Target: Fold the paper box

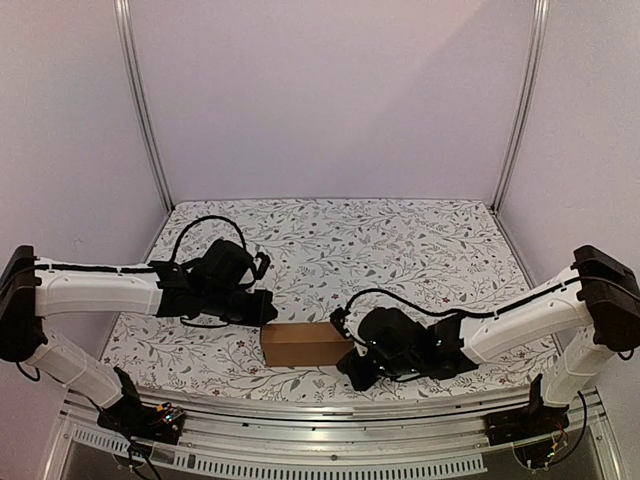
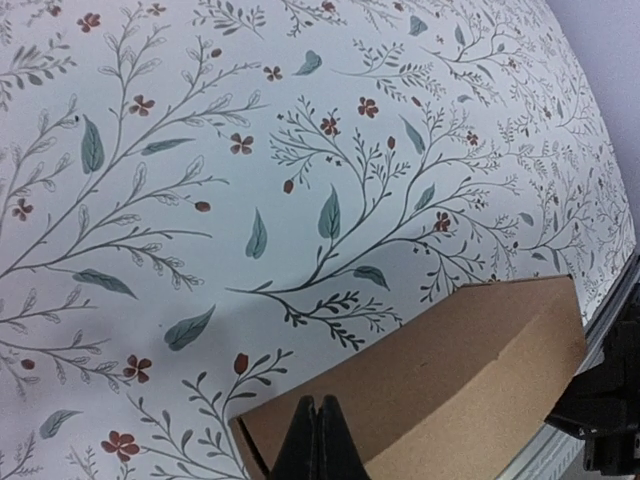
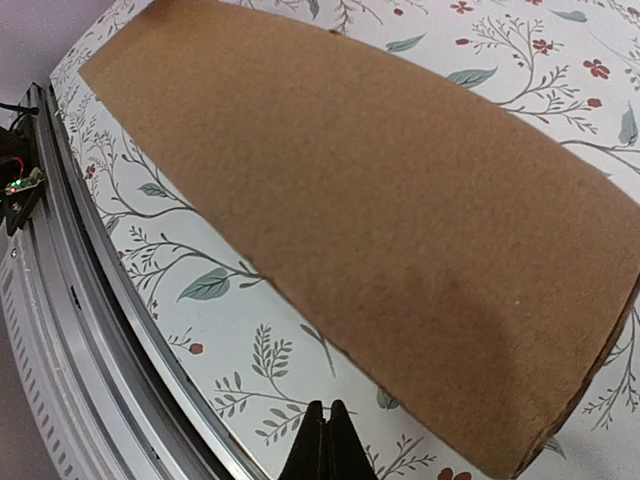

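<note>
The paper box is a small closed brown cardboard block lying near the table's front edge, between the two arms. My left gripper hangs at its left end, shut; in the left wrist view the shut tips sit over the near corner of the box, holding nothing. Just right of the box, low by the front rail, my right gripper is shut as well. The right wrist view shows the box's broad face ahead of the empty shut tips, apart from them.
A floral cloth covers the table. The metal front rail runs just near of the box and shows close in the right wrist view. Grey walls and two upright metal posts enclose the back.
</note>
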You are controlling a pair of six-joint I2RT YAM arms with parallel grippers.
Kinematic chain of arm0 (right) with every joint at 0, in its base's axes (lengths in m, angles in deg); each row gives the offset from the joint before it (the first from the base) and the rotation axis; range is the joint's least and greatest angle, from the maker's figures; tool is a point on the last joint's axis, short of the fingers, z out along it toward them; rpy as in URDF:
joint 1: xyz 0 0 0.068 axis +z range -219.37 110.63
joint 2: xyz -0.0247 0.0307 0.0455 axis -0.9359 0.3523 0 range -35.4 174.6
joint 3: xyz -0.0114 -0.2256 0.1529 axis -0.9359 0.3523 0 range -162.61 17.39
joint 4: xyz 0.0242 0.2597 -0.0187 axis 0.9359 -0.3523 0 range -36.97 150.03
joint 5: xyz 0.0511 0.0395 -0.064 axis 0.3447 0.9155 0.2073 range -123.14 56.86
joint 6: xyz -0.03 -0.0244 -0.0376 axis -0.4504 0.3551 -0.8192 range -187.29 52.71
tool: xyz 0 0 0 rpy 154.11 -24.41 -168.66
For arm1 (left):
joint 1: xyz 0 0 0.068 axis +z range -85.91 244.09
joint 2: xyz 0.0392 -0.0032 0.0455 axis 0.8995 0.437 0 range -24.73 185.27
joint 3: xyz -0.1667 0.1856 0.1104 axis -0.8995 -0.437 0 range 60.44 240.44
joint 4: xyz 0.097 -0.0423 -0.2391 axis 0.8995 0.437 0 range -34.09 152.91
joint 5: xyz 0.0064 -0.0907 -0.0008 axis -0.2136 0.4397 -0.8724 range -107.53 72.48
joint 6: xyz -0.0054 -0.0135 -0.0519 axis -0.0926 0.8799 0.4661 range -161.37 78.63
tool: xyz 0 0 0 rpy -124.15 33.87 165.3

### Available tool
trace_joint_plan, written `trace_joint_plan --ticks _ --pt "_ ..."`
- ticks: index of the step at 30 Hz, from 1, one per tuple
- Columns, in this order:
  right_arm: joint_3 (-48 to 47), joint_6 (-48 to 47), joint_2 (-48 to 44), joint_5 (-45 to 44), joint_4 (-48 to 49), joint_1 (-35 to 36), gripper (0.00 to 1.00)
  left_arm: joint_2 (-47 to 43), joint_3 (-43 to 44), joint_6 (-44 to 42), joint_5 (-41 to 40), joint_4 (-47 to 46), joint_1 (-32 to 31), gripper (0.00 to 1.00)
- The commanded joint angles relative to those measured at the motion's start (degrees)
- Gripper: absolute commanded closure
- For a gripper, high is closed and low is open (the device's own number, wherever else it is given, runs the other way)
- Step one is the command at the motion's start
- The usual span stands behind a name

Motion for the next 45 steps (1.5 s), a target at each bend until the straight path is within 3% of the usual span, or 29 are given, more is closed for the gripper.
trace_joint_plan --ticks 1,10,20,30,36,45 --pt "-3.96 -0.76 1.17 -8.52 -3.51 -0.24 0.99 2.54 0.45 -0.61 1.19 1.50 0.94 1.00" --pt "-9.04 -2.42 3.89 -9.58 -3.40 -4.53 1.00 2.43 -1.42 0.91 7.16 -0.34 0.49 1.00" --pt "-15.02 -3.96 8.04 -4.52 -1.64 -8.67 1.00 5.51 -0.57 2.99 9.88 -4.60 -4.80 1.00" --pt "-7.00 -1.84 5.56 -3.40 0.26 -9.20 1.00 4.02 -0.65 3.16 3.36 -1.37 -5.19 1.00" --pt "-2.66 3.10 7.42 3.39 9.74 -10.72 1.00 4.24 1.36 1.98 2.46 -1.10 -5.12 1.00" --pt "-3.31 13.88 15.94 9.58 23.05 -10.73 1.00 4.53 2.85 1.82 4.29 -3.11 -5.29 1.00"
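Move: The paper box stands on its narrow side, its length running left-right. From the left hand its middle is about 7 cm to the right, 4 cm back and 5 cm lower, as that hand comes down beyond the box's far left corner. From the right hand, waiting short of the near right corner, the middle lies roughly 7 cm to the left, 6 cm ahead and about 1 cm lower. Nothing else stands near. Forward about 10 cm and rising some 4 cm, the shut right fingers push the box's near face at its right end. Meanwhile the shut left fingers sink, then draw about 4 cm back and 4 cm right against the far face near the left end, making a counter-clockwise turning pair. Afterwards the left eases forward, while the right backs a little, sinks about 6 cm and swings right, then left again, close beside the box. ##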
